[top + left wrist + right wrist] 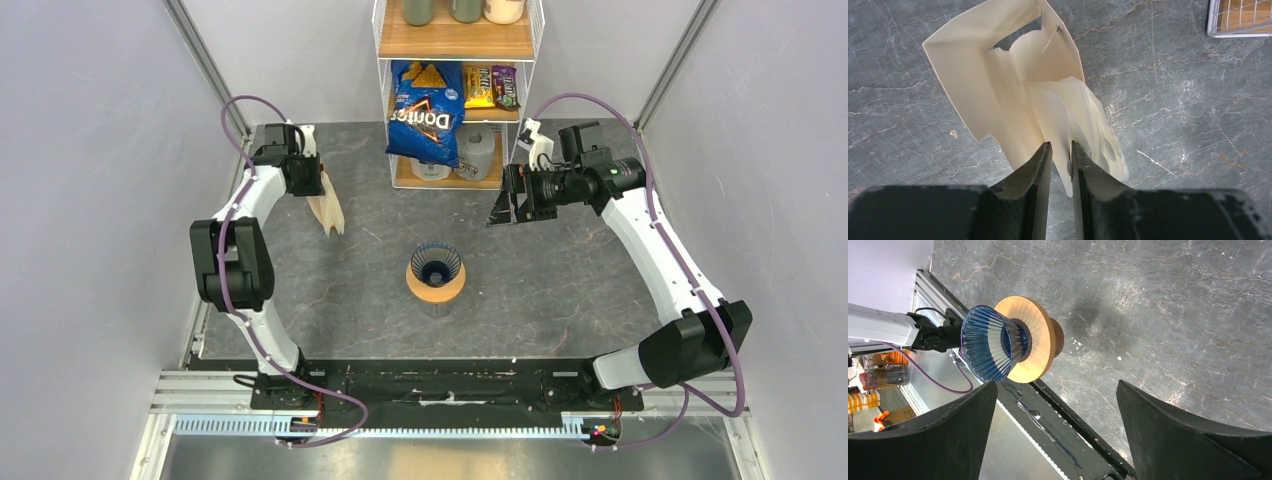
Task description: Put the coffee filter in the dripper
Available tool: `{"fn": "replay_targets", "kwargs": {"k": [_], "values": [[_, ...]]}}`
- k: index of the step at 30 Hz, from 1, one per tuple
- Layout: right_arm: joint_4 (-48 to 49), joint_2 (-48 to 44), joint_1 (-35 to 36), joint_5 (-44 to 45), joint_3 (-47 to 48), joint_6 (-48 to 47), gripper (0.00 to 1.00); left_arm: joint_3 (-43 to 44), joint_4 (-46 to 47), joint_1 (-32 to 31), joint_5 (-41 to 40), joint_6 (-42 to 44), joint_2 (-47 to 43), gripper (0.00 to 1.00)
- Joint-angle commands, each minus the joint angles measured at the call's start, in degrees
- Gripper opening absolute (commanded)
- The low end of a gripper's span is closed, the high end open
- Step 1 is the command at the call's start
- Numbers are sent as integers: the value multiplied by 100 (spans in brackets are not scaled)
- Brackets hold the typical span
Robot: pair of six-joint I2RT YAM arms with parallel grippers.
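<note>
In the left wrist view the pale coffee filter [1088, 125] sticks out of a tan folded paper sleeve [973, 80] above the table. My left gripper [1061, 145] has its fingers close together, with an edge of the filter between them. From above, the sleeve [327, 208] hangs as a tan wedge at my left gripper [315, 185], far left. The dark blue ribbed dripper [436, 263] sits on a tan wooden ring [436, 292] at the table's centre. My right gripper [505, 208] hovers to its far right, open and empty. In the right wrist view the dripper [988, 342] lies beyond the gripper [1056, 382].
A wire shelf rack [455, 45] stands at the back centre with a Doritos bag [425, 110], candy packs and a wrapped paper roll; its corner [1240, 20] shows in the left wrist view. A black rail [430, 385] runs along the near edge. Grey walls close in both sides.
</note>
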Motion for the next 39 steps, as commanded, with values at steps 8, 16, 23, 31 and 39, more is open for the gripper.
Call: {"fn": "replay_targets", "kwargs": {"k": [8,16,23,31,39], "values": [[150,16,-29,-111,-1,45,99,226,82,-106,-407,-311,180,31],[150,56,-34,-145,26,49,99,226,78,-150,-664,-376,288,28],[150,50,-35,-155,26,58,99,243,78,-169,-691,-480,372,25],[150,21,-37,-163,23,38,99,354,-72,-173,-680,-490,231,14],[141,-19,-37,-268,102,-16,99,663,-663,-171,-866,-381,-151,2]]}}
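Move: The coffee filters' standing edges are just under my left fingertips: the stack's middle is some 4 cm below, about 1 cm ahead and 2 cm to the right. The paper holder around them has its middle roughly 3 cm ahead, 1 cm left and 5 cm below. The dripper waits about 21 cm back, 26 cm right and 3 cm higher. From my right hand the filters are some 19 cm ahead, 34 cm left and 19 cm lower. I sink my left hand nearly 3 cm more into the coffee filters, fingers slightly parted around the edge of the paper and the wrist turning about 5 degrees counter-clockwise. At the bottom I shut the fingers to pinch that edge, and while they close I start back up, by about 1.5 cm. ##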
